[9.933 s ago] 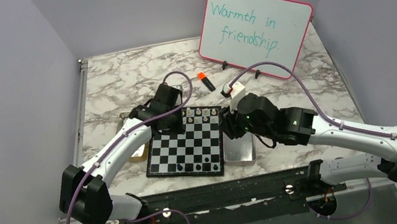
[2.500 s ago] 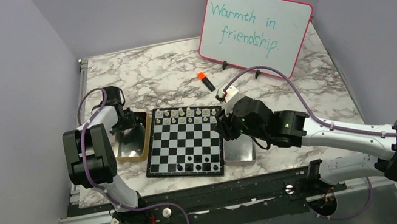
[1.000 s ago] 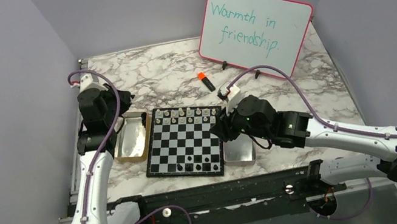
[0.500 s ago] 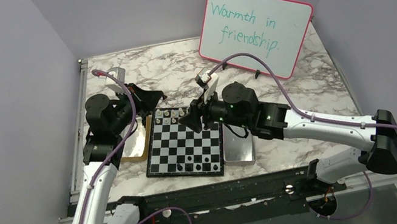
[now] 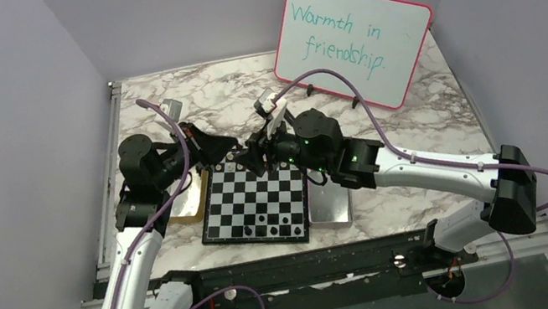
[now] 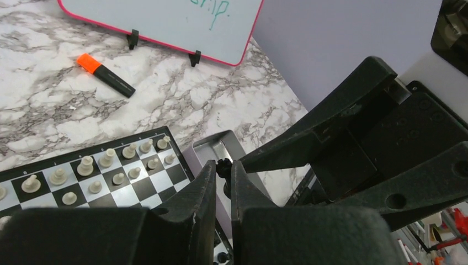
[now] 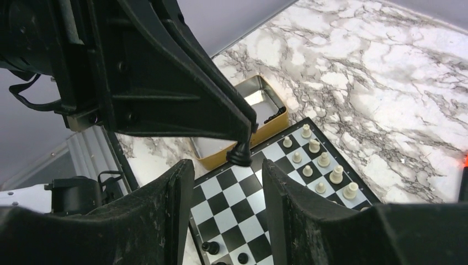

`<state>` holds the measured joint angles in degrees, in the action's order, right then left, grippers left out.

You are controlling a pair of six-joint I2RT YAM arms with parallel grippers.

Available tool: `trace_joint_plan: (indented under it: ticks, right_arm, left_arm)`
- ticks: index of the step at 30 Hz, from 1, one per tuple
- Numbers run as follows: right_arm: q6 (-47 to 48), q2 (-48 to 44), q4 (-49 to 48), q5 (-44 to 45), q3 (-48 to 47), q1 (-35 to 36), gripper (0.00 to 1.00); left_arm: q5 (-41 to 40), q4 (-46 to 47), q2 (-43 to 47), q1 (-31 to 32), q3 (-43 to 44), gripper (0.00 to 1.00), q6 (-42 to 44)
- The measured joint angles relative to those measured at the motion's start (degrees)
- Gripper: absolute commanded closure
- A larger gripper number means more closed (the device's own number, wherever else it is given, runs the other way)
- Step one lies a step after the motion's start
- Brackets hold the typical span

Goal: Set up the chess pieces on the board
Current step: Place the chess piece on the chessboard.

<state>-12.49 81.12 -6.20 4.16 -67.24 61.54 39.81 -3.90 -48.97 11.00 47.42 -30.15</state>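
The board (image 5: 252,202) lies in the middle of the table. Pale chess pieces (image 6: 84,165) fill its far rows, and a few black chess pieces (image 7: 209,247) stand on its near row. Above the board's far left corner my left gripper (image 5: 233,152) is shut on a black piece (image 7: 239,155), pinched at its top with its base hanging free. My right gripper (image 7: 225,164) faces it, open, one finger on each side just short of the piece. From the left wrist, the black piece (image 6: 224,164) shows between the shut fingertips, with the right gripper's fingers (image 6: 320,132) close behind.
A gold tray (image 7: 259,126) sits left of the board, and a silver tray (image 5: 332,209) sits to its right. An orange-capped marker (image 6: 105,74) lies beyond the board. A pink-rimmed whiteboard (image 5: 352,39) stands at the back right.
My right gripper swung from the board's right edge to its far left corner and widened its jaws. My left gripper moved right from over the gold tray, carrying the black piece.
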Motion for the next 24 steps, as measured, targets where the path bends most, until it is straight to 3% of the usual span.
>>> trace_joint_plan:
  ticks: [4,9,13,18,24]
  right_arm:
    - [0.74,0.35,-1.16,0.07,0.0,0.0,0.52]
    - [2.67,0.98,-1.57,0.87,0.0,0.0,0.79]
    - [5.57,0.83,-1.73,1.2,0.35,0.04,0.9]
    - [12.81,-0.76,-4.63,-0.66,3.85,0.02,0.97]
    - [22.51,-2.67,-5.6,-5.01,7.34,-0.04,0.99]
  left_arm:
    - [2.05,-0.09,0.0,0.0,-0.66,1.0,-0.26]
    - [5.03,-0.04,0.0,0.24,-0.66,1.0,-0.63]
    - [6.34,0.02,-0.13,0.2,-0.57,1.0,-0.59]
    - [8.41,-1.11,-1.11,0.68,0.11,1.0,0.63]
    - [9.44,-10.47,-4.15,2.95,4.81,1.0,7.93]
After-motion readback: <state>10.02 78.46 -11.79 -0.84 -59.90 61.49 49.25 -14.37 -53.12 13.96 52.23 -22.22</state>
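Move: The upright black chess piece sits at the left gripper's fingertips, roughly 1 cm ahead, right of and below its hand point; the right fingertips wait about 1 cm back, 2 right and 1 lower. From the right hand, the piece is some 2 cm ahead and 1 left at the same height. About 22 cm below the right hand lie the chessboard's middle, straight down, the white pieces 9 cm ahead and 2 right, and the silver tray 18 cm right, 1 back. Draw the held black piece back and to the right, between the right gripper's open fingers, while they edge forward and then pinch it just above its base. Keep both grips and ease the hands back, right and down, the left about 4 cm overall, its fingers swinging clockwise; roll the right wrist some 20 degrees about its finger line, counter-clockwise seen from behind that hand. ##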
